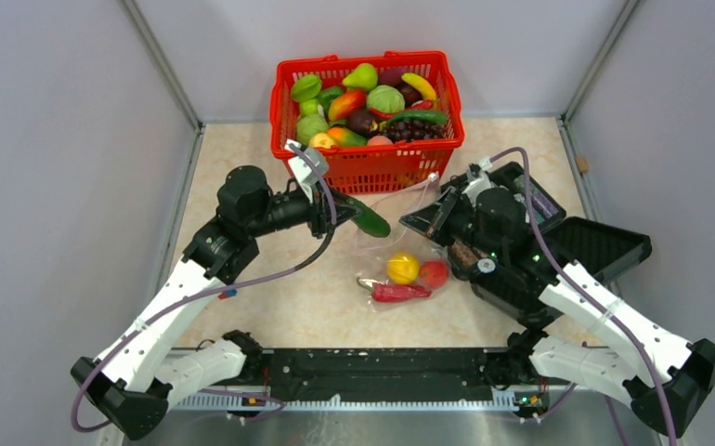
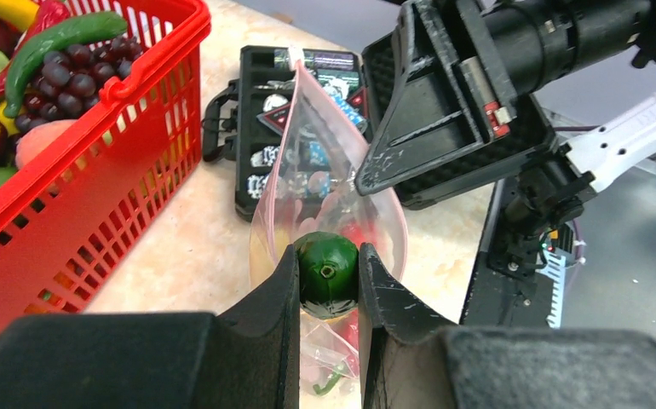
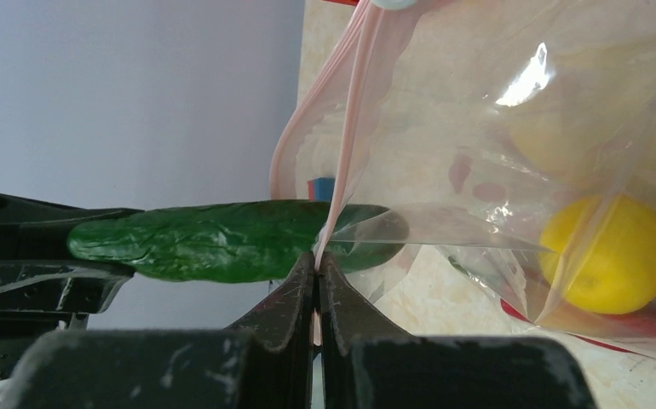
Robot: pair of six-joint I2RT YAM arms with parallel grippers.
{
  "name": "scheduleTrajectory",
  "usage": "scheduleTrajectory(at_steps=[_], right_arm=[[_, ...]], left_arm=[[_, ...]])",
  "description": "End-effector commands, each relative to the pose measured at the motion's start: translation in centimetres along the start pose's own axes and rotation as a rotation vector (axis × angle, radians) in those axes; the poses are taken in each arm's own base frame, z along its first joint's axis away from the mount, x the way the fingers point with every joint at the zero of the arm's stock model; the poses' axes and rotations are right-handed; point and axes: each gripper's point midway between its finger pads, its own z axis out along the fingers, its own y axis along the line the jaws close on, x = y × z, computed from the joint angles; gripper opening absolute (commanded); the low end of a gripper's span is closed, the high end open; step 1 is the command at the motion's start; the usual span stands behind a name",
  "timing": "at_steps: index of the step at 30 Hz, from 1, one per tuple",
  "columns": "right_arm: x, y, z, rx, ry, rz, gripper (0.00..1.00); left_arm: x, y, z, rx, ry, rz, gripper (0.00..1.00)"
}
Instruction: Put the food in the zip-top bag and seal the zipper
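My left gripper [image 2: 328,277] is shut on a green cucumber [image 1: 365,218], which lies level and points at the mouth of the zip-top bag [image 1: 400,251]. The cucumber's tip [image 3: 367,228] sits just inside that mouth. My right gripper [image 3: 317,264] is shut on the pink zipper [image 3: 342,162] and holds the mouth edge up and open. Inside the bag lie a yellow lemon [image 1: 402,268], a red tomato [image 1: 434,274] and a red chili [image 1: 400,293]. In the left wrist view I see the cucumber's end [image 2: 327,271] between the fingers, with the open bag [image 2: 307,183] behind it.
A red lattice basket [image 1: 372,167] full of more toy fruit and vegetables stands at the back. An open black case [image 1: 595,243] of small bottles and tools lies to the right, under my right arm. Grey walls close in both sides.
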Motion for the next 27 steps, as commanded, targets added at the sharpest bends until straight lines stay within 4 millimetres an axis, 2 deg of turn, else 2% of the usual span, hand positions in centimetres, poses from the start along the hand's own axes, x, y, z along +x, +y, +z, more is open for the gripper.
scheduleTrajectory(at_steps=[1,6,10,18,22,24,25,26,27], right_arm=[[-0.3,1.9,-0.9,-0.070,-0.008,-0.013,0.00],[0.3,4.5,-1.8,-0.197,0.040,-0.056,0.00],[0.7,6.1,-2.6,-0.272,0.072,-0.094,0.00],[0.6,6.3,-3.2,-0.283,0.066,-0.120,0.00],[0.4,5.8,-3.1,-0.256,0.051,-0.106,0.00],[0.1,5.2,-3.0,-0.224,0.036,-0.102,0.00],[0.0,5.0,-3.0,-0.216,0.029,-0.102,0.00],[0.0,4.9,-3.1,-0.211,0.024,-0.101,0.00],[-0.1,4.9,-3.1,-0.210,0.019,-0.100,0.00]], left_arm=[[-2.9,0.8,-0.3,-0.084,-0.071,0.087,0.00],[-2.7,2.4,0.6,-0.196,-0.053,0.147,0.00],[-3.0,1.8,2.1,-0.172,-0.054,0.179,0.00],[-3.7,-1.0,4.2,-0.030,-0.102,0.198,0.00],[-2.2,-2.3,5.0,0.068,-0.049,0.171,0.00],[-0.9,-2.5,5.3,0.093,-0.010,0.153,0.05],[-0.3,-2.3,5.3,0.088,0.001,0.145,0.11],[0.2,-2.1,5.4,0.081,0.013,0.137,0.19],[0.8,-1.9,5.4,0.073,0.028,0.129,0.35]])
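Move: The open mouth of the zip-top bag is the goal for the held cucumber: some 7 cm to the left hand's right, level fore and aft, about 6 cm below. From that hand, the yellow fruit already in the bag lies about 8 cm right and 5 cm back, the apple 15 cm right and 6 cm back, the red pepper 9 cm right and 9 cm back, all roughly 25 cm below. From the right hand, pinching the rim, the mouth's middle is about 3 cm left and 1 cm ahead, at its height. Keeping its grip on the cucumber's tail, the left hand first goes about 2 cm forward, then swings about 5 cm to the right and slightly back, feeding the cucumber tip-first through the bag mouth past the right fingers. The right hand keeps the rim pinched and meanwhile draws it back and up, about 3 cm each, turning some 10 degrees counter-clockwise. ##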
